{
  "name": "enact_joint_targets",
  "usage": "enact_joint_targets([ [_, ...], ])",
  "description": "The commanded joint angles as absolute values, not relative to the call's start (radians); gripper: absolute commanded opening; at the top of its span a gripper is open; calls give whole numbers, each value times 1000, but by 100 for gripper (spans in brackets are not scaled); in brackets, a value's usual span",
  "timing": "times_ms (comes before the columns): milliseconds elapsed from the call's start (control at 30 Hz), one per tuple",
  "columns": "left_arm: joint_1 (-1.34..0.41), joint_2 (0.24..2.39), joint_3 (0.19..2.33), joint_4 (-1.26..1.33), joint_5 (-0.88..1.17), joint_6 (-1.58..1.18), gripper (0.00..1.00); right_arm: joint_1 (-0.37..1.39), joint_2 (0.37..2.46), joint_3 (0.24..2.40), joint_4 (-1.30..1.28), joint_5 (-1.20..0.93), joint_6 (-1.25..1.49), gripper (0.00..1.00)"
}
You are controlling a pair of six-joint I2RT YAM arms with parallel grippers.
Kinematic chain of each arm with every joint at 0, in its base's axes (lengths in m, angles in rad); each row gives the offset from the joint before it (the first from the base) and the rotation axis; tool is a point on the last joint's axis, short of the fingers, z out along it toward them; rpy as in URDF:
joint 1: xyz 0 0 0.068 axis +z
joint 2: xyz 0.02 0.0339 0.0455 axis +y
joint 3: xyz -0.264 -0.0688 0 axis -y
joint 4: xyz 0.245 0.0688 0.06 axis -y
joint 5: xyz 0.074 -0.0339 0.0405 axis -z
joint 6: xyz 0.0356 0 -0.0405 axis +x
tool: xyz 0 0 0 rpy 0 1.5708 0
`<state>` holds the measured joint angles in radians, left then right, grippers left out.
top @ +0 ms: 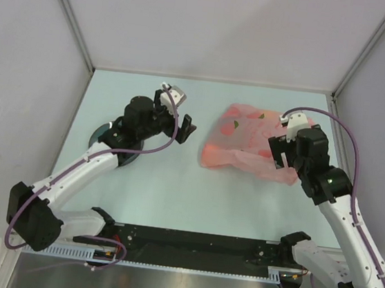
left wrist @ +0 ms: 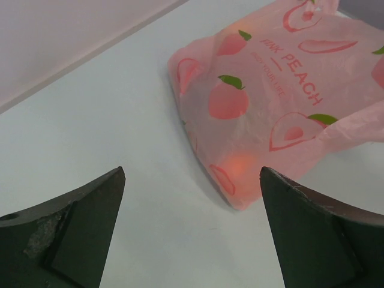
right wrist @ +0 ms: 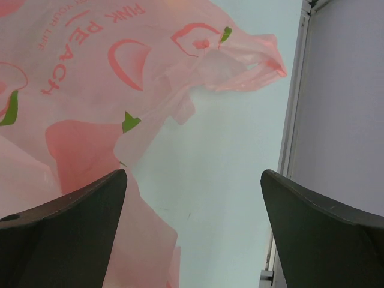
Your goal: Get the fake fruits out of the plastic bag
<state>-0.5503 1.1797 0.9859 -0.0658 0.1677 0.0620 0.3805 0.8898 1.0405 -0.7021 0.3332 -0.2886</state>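
The pink plastic bag (top: 248, 140) printed with peach motifs lies on the table right of centre, closed and flat. The fake fruits are hidden inside it. Only faint orange glows show through near its closest corner and its far top edge in the left wrist view. My left gripper (top: 176, 116) is open and empty, just left of the bag (left wrist: 270, 102), with bare table between its fingertips (left wrist: 192, 171). My right gripper (top: 283, 156) is open and empty over the bag's right edge. In the right wrist view the bag (right wrist: 78, 90) and a handle (right wrist: 240, 57) lie ahead of the gripper (right wrist: 193, 174).
A dark round plate (top: 108, 136) sits on the left, partly under the left arm. A metal frame post and grey wall (right wrist: 294, 150) run close along the right side of the bag. White walls enclose the table at the back and left.
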Motion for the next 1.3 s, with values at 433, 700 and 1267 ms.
enact_joint_targets([
  [433, -706, 1368, 1215, -22, 471, -86, 100, 62, 1057, 1137, -520, 176, -178, 97],
  [700, -841, 1451, 1322, -72, 570, -3, 93, -96, 1178, 1137, -483, 184, -201, 97],
  [1267, -1072, 1778, 1649, 8, 715, 84, 85, -370, 1305, 1132, -414, 11, -161, 95],
])
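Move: The near right corner of the pink plastic bag lies about 36 cm to the right of the left hand, some 2 cm farther out and 25 cm lower. An orange fruit lump shows through the bag's near left end, about 9 cm ahead and 7 cm right of that hand; the bag's far right tip is around 25 cm ahead and 47 cm right. From the right hand the near right corner is some 6 cm ahead, straight below that. Towards the bag's near right corner the left hand sweeps about 26 cm right and 15 cm back along its near side, rising slightly, turning some 55 degrees clockwise to point right, its fingers closing partway. The right hand, open, clears the way: forward first, then swinging right across the bag's right end and sinking, turning clockwise. Neither grips the bag. ##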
